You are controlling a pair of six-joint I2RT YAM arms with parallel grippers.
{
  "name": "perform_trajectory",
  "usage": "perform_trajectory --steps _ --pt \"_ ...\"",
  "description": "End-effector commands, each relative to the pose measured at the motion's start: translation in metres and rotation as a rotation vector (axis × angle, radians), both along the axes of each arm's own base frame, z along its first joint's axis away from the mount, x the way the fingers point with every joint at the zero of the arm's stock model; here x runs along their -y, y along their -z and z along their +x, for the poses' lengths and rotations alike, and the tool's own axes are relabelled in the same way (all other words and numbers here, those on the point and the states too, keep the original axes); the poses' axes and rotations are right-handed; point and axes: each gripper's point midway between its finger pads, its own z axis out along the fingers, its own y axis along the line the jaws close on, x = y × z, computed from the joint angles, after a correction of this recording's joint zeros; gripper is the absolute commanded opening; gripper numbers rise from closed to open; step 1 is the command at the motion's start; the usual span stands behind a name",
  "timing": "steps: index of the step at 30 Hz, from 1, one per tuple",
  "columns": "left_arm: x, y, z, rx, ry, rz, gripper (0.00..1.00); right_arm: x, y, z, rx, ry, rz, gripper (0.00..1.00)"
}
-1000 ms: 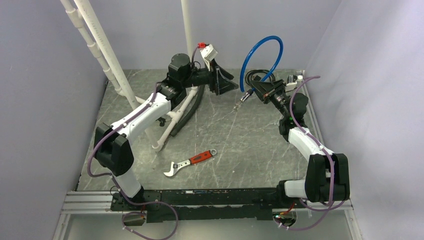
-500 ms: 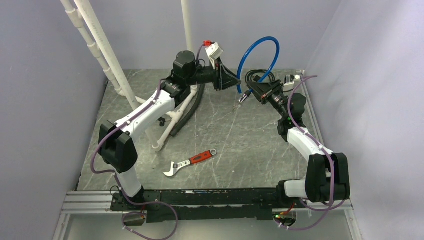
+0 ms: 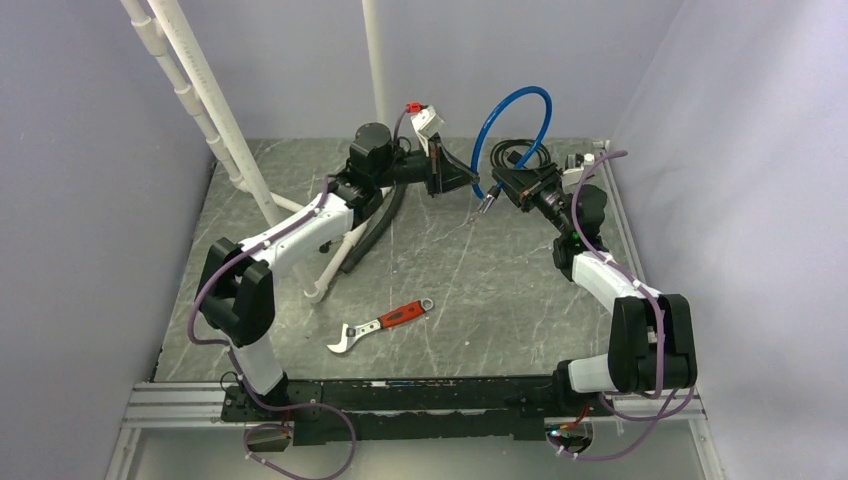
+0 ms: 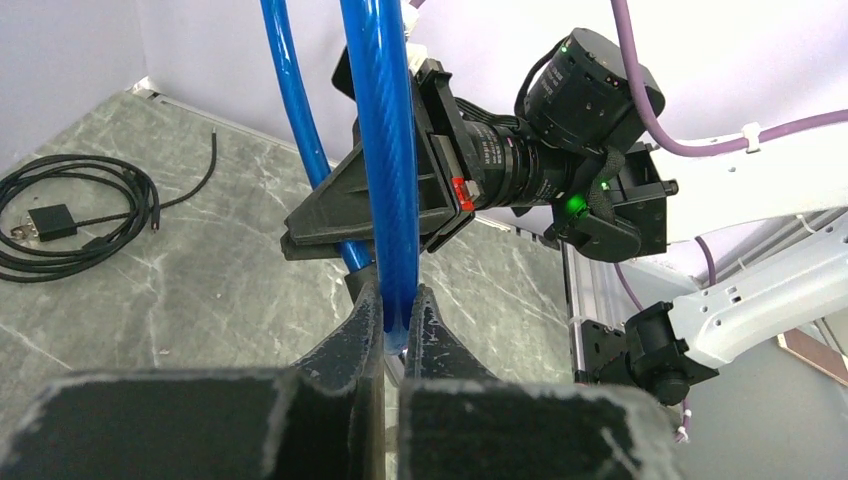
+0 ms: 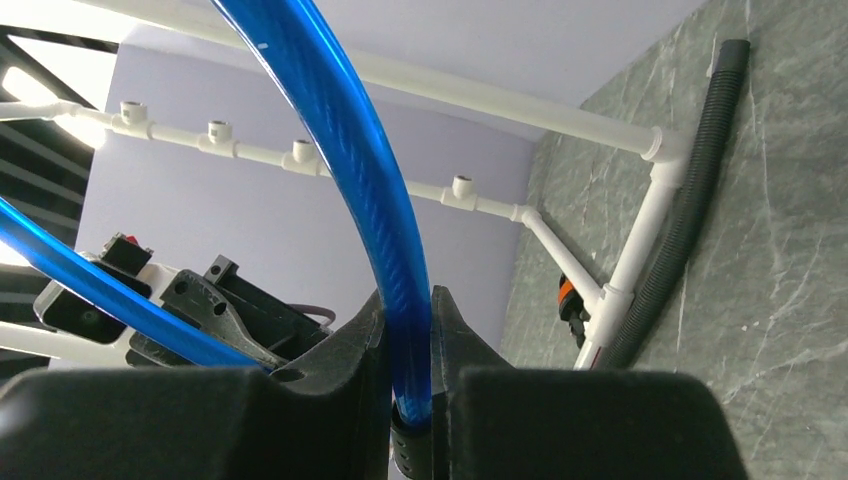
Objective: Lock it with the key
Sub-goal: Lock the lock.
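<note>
The lock is a blue cable [image 3: 510, 105] looped in the air at the back of the table. My left gripper [image 3: 478, 183] is shut on one end of the blue cable [image 4: 385, 150], its fingers [image 4: 432, 325] pinching it at the tips. My right gripper [image 3: 497, 186] faces it closely and is shut on the other end of the blue cable [image 5: 340, 130], just above a black end piece [image 5: 408, 440]. A small metal piece [image 3: 484, 204] hangs below the two grippers; it is too small to tell whether it is the key.
A red-handled wrench [image 3: 380, 323] lies on the marble table near the front. A white pipe frame [image 3: 340, 245] and a black corrugated hose [image 3: 388, 212] lie at the back left. A coiled black cord [image 4: 60, 215] lies at the back right.
My left gripper has moved slightly down and has closed on the blue cable. The right gripper has moved slightly down with its end of the cable.
</note>
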Motion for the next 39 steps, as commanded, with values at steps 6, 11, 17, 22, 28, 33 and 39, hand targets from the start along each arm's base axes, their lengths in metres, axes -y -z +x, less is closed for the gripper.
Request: perform_trajectory --steps 6,11,17,22,28,33,39 --pt "0.005 0.033 -0.011 -0.069 0.072 0.124 0.13 -0.008 -0.067 -0.019 0.276 -0.038 -0.013 0.00" --pt "0.005 0.034 -0.003 -0.073 0.059 0.177 0.23 -0.013 -0.063 -0.025 0.311 -0.058 -0.072 0.00" --pt "0.010 0.040 0.005 -0.131 0.047 0.222 0.27 -0.019 -0.061 -0.028 0.337 -0.076 -0.110 0.00" --pt "0.014 0.048 0.007 -0.159 0.052 0.249 0.28 -0.024 -0.061 -0.028 0.348 -0.088 -0.125 0.00" --pt "0.023 0.052 0.002 -0.164 0.077 0.261 0.34 -0.031 -0.061 -0.028 0.359 -0.105 -0.143 0.00" --pt "0.033 0.063 -0.006 -0.181 0.114 0.296 0.43 -0.035 -0.063 -0.027 0.366 -0.112 -0.144 0.00" --pt "0.032 0.077 0.000 -0.218 0.079 0.337 0.45 -0.035 -0.068 -0.027 0.382 -0.109 -0.136 0.00"
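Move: The lock's metal barrel hangs under the right fingers, about 3 cm to my left hand's right, 1 cm back and 5 cm below it. The key at its lower end is some 3 cm back and 9 cm down, neither left nor right. The blue cable's loop centres roughly 10 cm above, 3 cm ahead and 5 cm right. From my right hand, the lock is about 3 cm back, 2 cm left and 4 cm below. I open my left fingers from the blue cable strand to nearly half wide and sink about 5 cm alongside the lock, easing some 2.5 cm right towards it, the hand rolling about 15 degrees and tipping a little. Meanwhile my right hand keeps its grip on the cable just above the lock, bringing it about 3 cm left and slightly back to meet the left, tilting as it goes. ##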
